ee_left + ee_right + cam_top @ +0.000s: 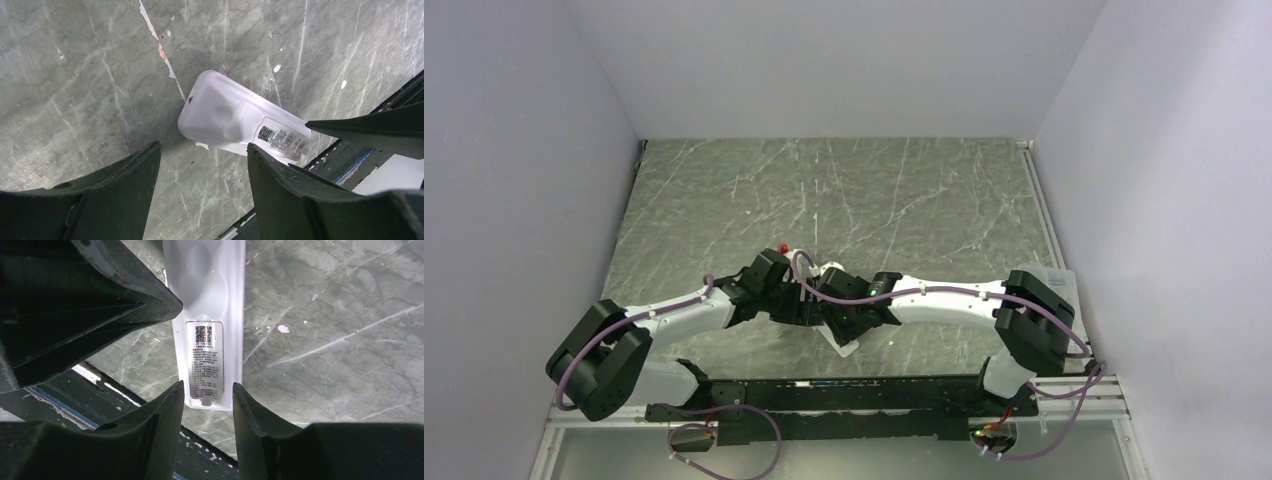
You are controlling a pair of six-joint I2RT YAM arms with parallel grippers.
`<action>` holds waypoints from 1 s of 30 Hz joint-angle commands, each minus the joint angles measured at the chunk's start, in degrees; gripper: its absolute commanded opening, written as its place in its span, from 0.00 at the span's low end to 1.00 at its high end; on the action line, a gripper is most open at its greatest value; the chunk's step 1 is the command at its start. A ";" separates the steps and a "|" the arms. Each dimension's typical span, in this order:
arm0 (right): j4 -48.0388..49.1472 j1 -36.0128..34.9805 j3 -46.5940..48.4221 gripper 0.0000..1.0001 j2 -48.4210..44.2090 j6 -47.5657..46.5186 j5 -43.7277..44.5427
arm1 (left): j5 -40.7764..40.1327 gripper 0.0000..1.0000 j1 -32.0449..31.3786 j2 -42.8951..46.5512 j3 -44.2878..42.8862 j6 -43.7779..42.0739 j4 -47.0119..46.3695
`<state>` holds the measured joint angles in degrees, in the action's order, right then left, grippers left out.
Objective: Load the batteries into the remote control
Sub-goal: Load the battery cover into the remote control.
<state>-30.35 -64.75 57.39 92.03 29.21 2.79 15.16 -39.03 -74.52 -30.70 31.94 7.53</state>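
Observation:
The remote control (207, 315) is a slim white bar lying flat on the marble table, its printed label (205, 362) facing up. In the top view only its white near end (844, 346) shows below the two wrists. My right gripper (207, 385) is open just above the label end, a finger on each side of it. My left gripper (203, 147) is open too, with bare table between its fingers and the remote control (225, 117) just beyond its tips. The batteries are out of view.
A black rail (844, 392) runs along the table's near edge, close in front of the remote. A small red object (783, 245) lies on the table just beyond the left wrist. White walls enclose the table on three sides.

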 commanded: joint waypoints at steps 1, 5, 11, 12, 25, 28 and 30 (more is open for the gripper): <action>-0.60 0.24 2.47 0.43 -2.88 1.05 2.09 | 0.31 0.70 0.13 0.23 1.12 -1.27 0.82; -1.11 0.24 1.81 0.43 -5.23 1.65 3.14 | 0.31 0.70 0.10 0.15 1.17 -1.27 0.73; -1.44 0.24 0.35 0.30 -7.05 2.56 3.04 | 0.31 0.70 0.14 0.17 1.25 -1.27 0.58; -1.40 0.24 0.09 0.27 -7.12 2.60 2.87 | 0.27 0.70 0.10 0.12 1.25 -1.27 0.56; -0.41 0.24 -1.55 0.00 -6.27 3.26 1.57 | 0.13 0.70 0.11 0.25 1.43 -1.18 0.53; 0.34 0.24 -1.98 0.00 -5.98 3.55 1.21 | 0.13 0.69 0.09 0.17 1.36 -1.20 0.47; 0.62 0.24 -2.10 0.00 -5.82 3.57 1.03 | 0.14 0.69 0.11 0.17 1.43 -1.18 0.53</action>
<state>-30.92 -64.69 55.77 86.24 31.86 4.19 15.16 -39.03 -74.48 -30.46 31.94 7.14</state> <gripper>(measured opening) 0.007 0.696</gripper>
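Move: The right hand stands low over the near-right end of the remote control, and the middle of the battery cover, already lying in its recess, is about 2 cm ahead, 1 cm left and 1 cm below. The remote's own middle is some 4 cm ahead and 3 cm left; the left gripper stands roughly 4 cm ahead and 6 cm left. From the left hand the cover lies about 3 cm back, 5 cm right and 2 cm down. The right hand, already off its grip and with its fingers part open, comes free of the remote's near end and goes quickly up about 3 cm, tilting only some 5 degrees, still pointing steeply down. On the way up its empty fingers begin to close, and once they have passed the top it eases back down about 1 cm towards the near end of the battery cover with a slight drift to the right, ending with shut fingertips held just above that end. ##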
